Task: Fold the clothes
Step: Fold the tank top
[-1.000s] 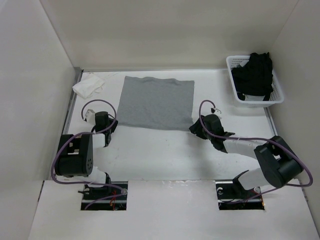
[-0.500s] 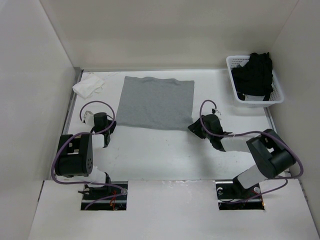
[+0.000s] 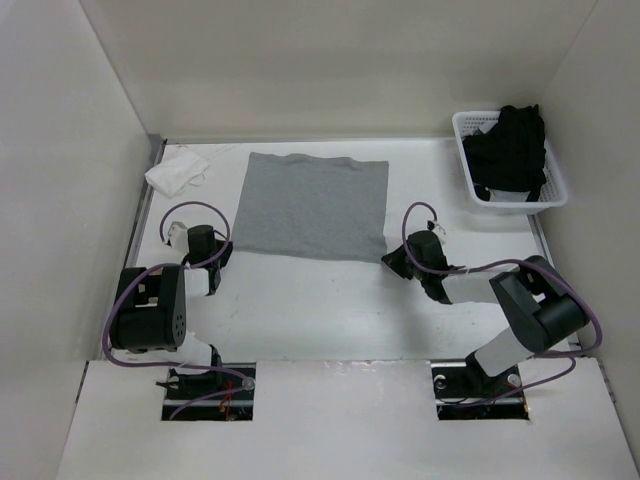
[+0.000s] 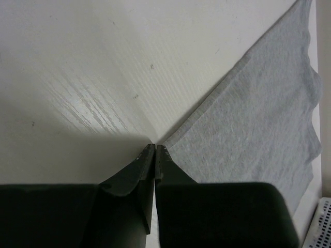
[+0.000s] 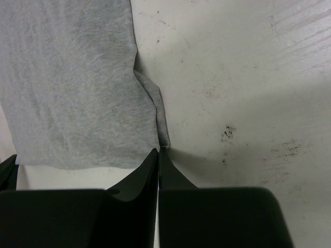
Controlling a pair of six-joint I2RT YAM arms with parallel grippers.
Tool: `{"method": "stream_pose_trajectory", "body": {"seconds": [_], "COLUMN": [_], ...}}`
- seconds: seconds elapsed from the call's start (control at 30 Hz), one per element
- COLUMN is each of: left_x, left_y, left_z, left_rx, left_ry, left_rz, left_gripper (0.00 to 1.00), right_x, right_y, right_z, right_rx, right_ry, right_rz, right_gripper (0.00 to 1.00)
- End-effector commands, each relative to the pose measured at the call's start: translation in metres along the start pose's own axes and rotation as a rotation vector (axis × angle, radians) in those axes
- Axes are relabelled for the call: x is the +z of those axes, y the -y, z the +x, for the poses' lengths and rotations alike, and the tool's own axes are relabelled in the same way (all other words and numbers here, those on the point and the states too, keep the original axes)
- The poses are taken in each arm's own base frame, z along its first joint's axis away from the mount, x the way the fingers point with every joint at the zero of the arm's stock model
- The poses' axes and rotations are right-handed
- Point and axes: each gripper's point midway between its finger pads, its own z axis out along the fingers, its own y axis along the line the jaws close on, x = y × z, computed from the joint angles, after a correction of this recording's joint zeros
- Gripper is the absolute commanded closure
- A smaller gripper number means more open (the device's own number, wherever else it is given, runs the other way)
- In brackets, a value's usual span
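Observation:
The clothes (image 3: pixel 312 205) are a light grey knit piece lying flat as a rectangle at the back middle of the table. My left gripper (image 3: pixel 228 252) is low at the near left corner. In the left wrist view its jaws (image 4: pixel 155 146) are shut, with the corner of the clothes (image 4: pixel 258 119) ending right at their tips. My right gripper (image 3: pixel 391 263) is at the near right corner. The right wrist view has its jaws (image 5: pixel 159 150) shut on the corner of the clothes (image 5: pixel 72 88), and a raised ridge of fabric runs up from the tips.
A white basket (image 3: pixel 465 150) at the back right holds a black garment (image 3: pixel 510 150). A small white cloth (image 3: pixel 178 172) lies crumpled at the back left. White walls close in the table on three sides.
Both grippers have gone from open to shut at the near corners. The right gripper shifted slightly right and nearer; the right corner of the clothes is now bunched at its tips.

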Motion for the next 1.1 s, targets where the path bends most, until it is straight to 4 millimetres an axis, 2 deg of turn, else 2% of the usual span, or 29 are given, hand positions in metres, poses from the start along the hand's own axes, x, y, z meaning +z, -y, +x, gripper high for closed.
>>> {"method": "stream_pose_trajectory", "body": {"seconds": [0.0,0.07,0.13,0.2,0.27,0.33,0.43,0.47,0.5,0.6,0.7,0.8,0.9,0.97,1.07], "left_x": [-0.006,-0.017,-0.035,-0.061,-0.092,-0.132,-0.207,-0.234,-0.254,-0.333,-0.372,-0.382,-0.357,-0.329,-0.277], "left_y": [0.011,0.026,0.045,0.067,0.09,0.114,0.147,0.156,0.162,0.18,0.186,0.187,0.185,0.18,0.166], "left_z": [-0.001,-0.007,-0.017,-0.029,-0.044,-0.061,-0.092,-0.103,-0.111,-0.139,-0.152,-0.155,-0.146,-0.136,-0.119], "left_rx": [-0.004,-0.005,-0.011,-0.01,-0.007,-0.009,-0.009,-0.006,-0.003,0.014,0.017,0.019,0.028,0.039,0.057], "left_ry": [0.003,0.02,0.049,0.077,0.112,0.151,0.235,0.266,0.292,0.384,0.429,0.435,0.4,0.365,0.314], "left_rz": [0.051,0.103,0.173,0.249,0.323,0.415,0.56,0.607,0.64,0.767,0.822,0.831,0.788,0.732,0.628], "left_gripper": [1.0,1.0,1.0,1.0,1.0,1.0,1.0,1.0,1.0,1.0,1.0,1.0,1.0,1.0,1.0], "right_x": [-0.003,-0.012,-0.028,-0.049,-0.08,-0.117,-0.179,-0.209,-0.228,-0.298,-0.338,-0.356,-0.352,-0.334,-0.281], "right_y": [-0.013,-0.022,-0.032,-0.042,-0.058,-0.075,-0.099,-0.11,-0.117,-0.145,-0.166,-0.182,-0.191,-0.19,-0.186], "right_z": [-0.012,-0.02,-0.024,-0.032,-0.042,-0.053,-0.073,-0.081,-0.087,-0.108,-0.117,-0.119,-0.116,-0.115,-0.104], "right_rx": [-0.01,-0.039,-0.072,-0.112,-0.159,-0.205,-0.249,-0.262,-0.27,-0.284,-0.288,-0.322,-0.366,-0.391,-0.419], "right_ry": [0.054,0.086,0.111,0.14,0.185,0.232,0.313,0.341,0.359,0.416,0.424,0.43,0.438,0.455,0.391], "right_rz": [-0.047,-0.069,-0.089,-0.101,-0.133,-0.173,-0.233,-0.267,-0.291,-0.386,-0.456,-0.48,-0.463,-0.418,-0.38], "right_gripper": [1.0,1.0,1.0,1.0,1.0,1.0,1.0,1.0,1.0,1.0,1.0,1.0,0.99,0.99,0.99]}}
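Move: The gray tank top lies doubled on the table, its two near corners already in the shut fingers. Its middle is about 12 cm ahead and 19 cm to the right of the left hand, and some 15 cm ahead and 18 cm to the left of the right hand. A white cloth sits roughly 22 cm ahead and 13 cm to the left of the left hand. The laundry basket stands about 27 cm ahead and 28 cm to the right of the right hand. Hoisting the tank top by both near corners, the two hands keep their pinch and sweep up fast together, over 40 cm, while drawing back towards the bases by 15 to 20 cm and tipping their fingers upward. At the top both reverse and start down and forward by some 5 cm, the left a little more, its fingers dipping again. ##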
